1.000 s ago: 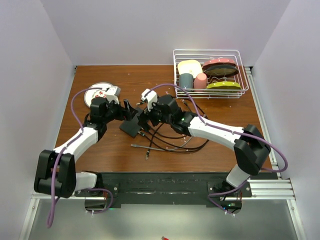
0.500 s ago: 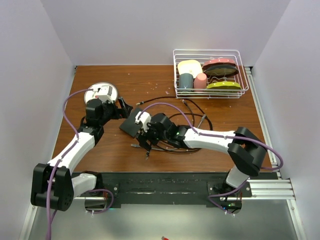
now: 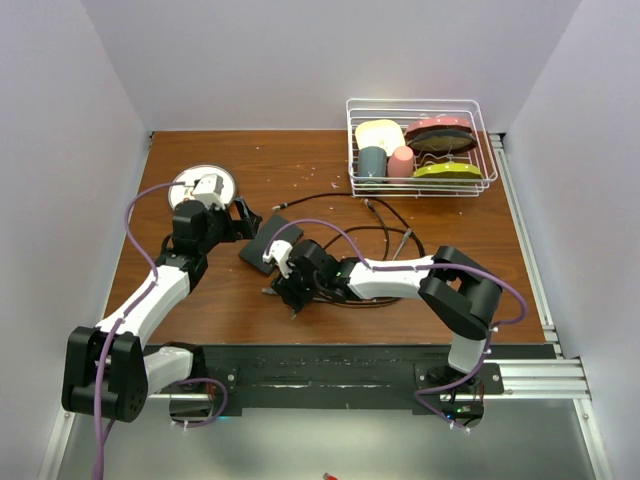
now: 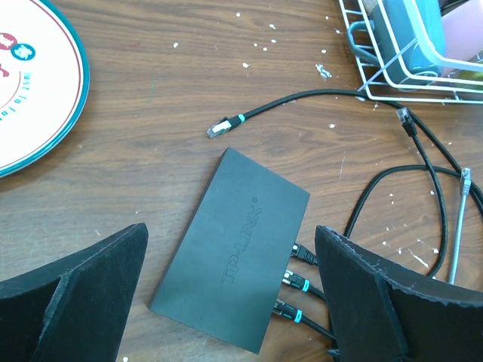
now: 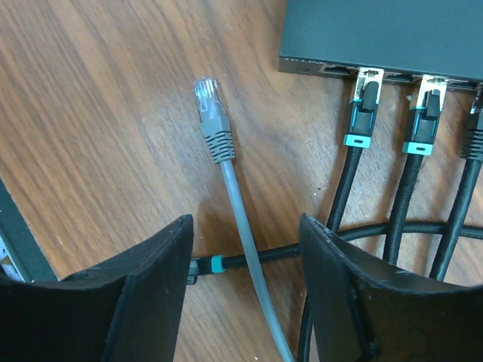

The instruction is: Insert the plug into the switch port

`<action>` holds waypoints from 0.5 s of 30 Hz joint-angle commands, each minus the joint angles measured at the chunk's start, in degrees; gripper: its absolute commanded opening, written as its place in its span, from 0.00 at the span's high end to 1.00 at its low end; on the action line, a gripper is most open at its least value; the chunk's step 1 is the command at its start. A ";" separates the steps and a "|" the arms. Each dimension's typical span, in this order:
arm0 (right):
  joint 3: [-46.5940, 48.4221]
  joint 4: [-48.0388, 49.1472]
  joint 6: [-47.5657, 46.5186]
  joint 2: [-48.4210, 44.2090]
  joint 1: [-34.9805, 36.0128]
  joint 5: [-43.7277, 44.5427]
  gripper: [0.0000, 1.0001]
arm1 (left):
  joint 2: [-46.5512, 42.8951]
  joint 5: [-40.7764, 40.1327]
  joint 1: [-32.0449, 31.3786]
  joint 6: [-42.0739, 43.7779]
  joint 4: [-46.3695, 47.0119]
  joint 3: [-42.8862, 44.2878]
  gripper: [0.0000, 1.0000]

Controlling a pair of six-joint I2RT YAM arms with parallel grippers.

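The switch (image 3: 262, 252) (image 4: 235, 249) (image 5: 385, 34) is a flat black box lying on the wooden table, with three black plugs (image 5: 366, 87) seated in its near edge. A loose grey plug (image 5: 207, 102) on a grey cable (image 5: 245, 219) lies just left of those ports, pointing towards the switch. My right gripper (image 5: 245, 226) (image 3: 287, 290) is low over the table and open, its fingers either side of the grey cable behind the plug without touching it. My left gripper (image 4: 230, 230) (image 3: 243, 215) hovers wide open above the switch, holding nothing.
A second loose black plug (image 4: 220, 128) (image 3: 278, 207) lies beyond the switch, and another with a teal band (image 5: 198, 265) lies under my right fingers. Black cables (image 3: 385, 250) loop to the right. A white plate (image 3: 195, 185) sits far left, a wire dish rack (image 3: 420, 145) far right.
My right arm pulled back from the switch towards the near edge and came down over the grey cable, its jaws narrowing. My left gripper drew away to the left and opened wider.
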 commanded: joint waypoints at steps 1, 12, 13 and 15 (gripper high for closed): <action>3.33 -0.24 -0.48 0.28 0.85 1.24 0.43 | 0.03 -1.10 0.49 0.38 1.57 -0.64 0.02; 7.02 -5.51 -4.26 4.06 2.17 1.85 0.83 | 0.47 -1.72 0.75 0.47 1.58 -1.08 0.02; 7.29 -6.39 -4.35 4.14 2.17 2.12 0.89 | 0.38 -1.63 0.84 0.47 1.84 -1.25 0.02; 7.55 -6.57 -4.53 3.45 2.17 2.38 0.99 | 0.73 -1.54 0.84 0.55 1.93 -1.26 0.02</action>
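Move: The gray plug lies on the table roughly 5 cm left and 1 cm ahead of the right hand, some 2 cm lower, its cable already running between the open fingers. The switch's middle is about 13 cm ahead and 5 cm left; its nearest plugged black connector is 7 cm ahead, 3 cm left. The loose black plug lies about 4 cm behind the hand, neither left nor right. From the left hand the gray plug is about 11 cm back, 5 cm right and 13 cm down. The right fingers close from a bit over half open to nearly shut, pinching the gray cable just behind the plug's boot, a touch that begins here. As they close, the hand eases about 1 cm left towards the plug, then sinks about 1 cm to the cable, with barely any turn of the wrist. ##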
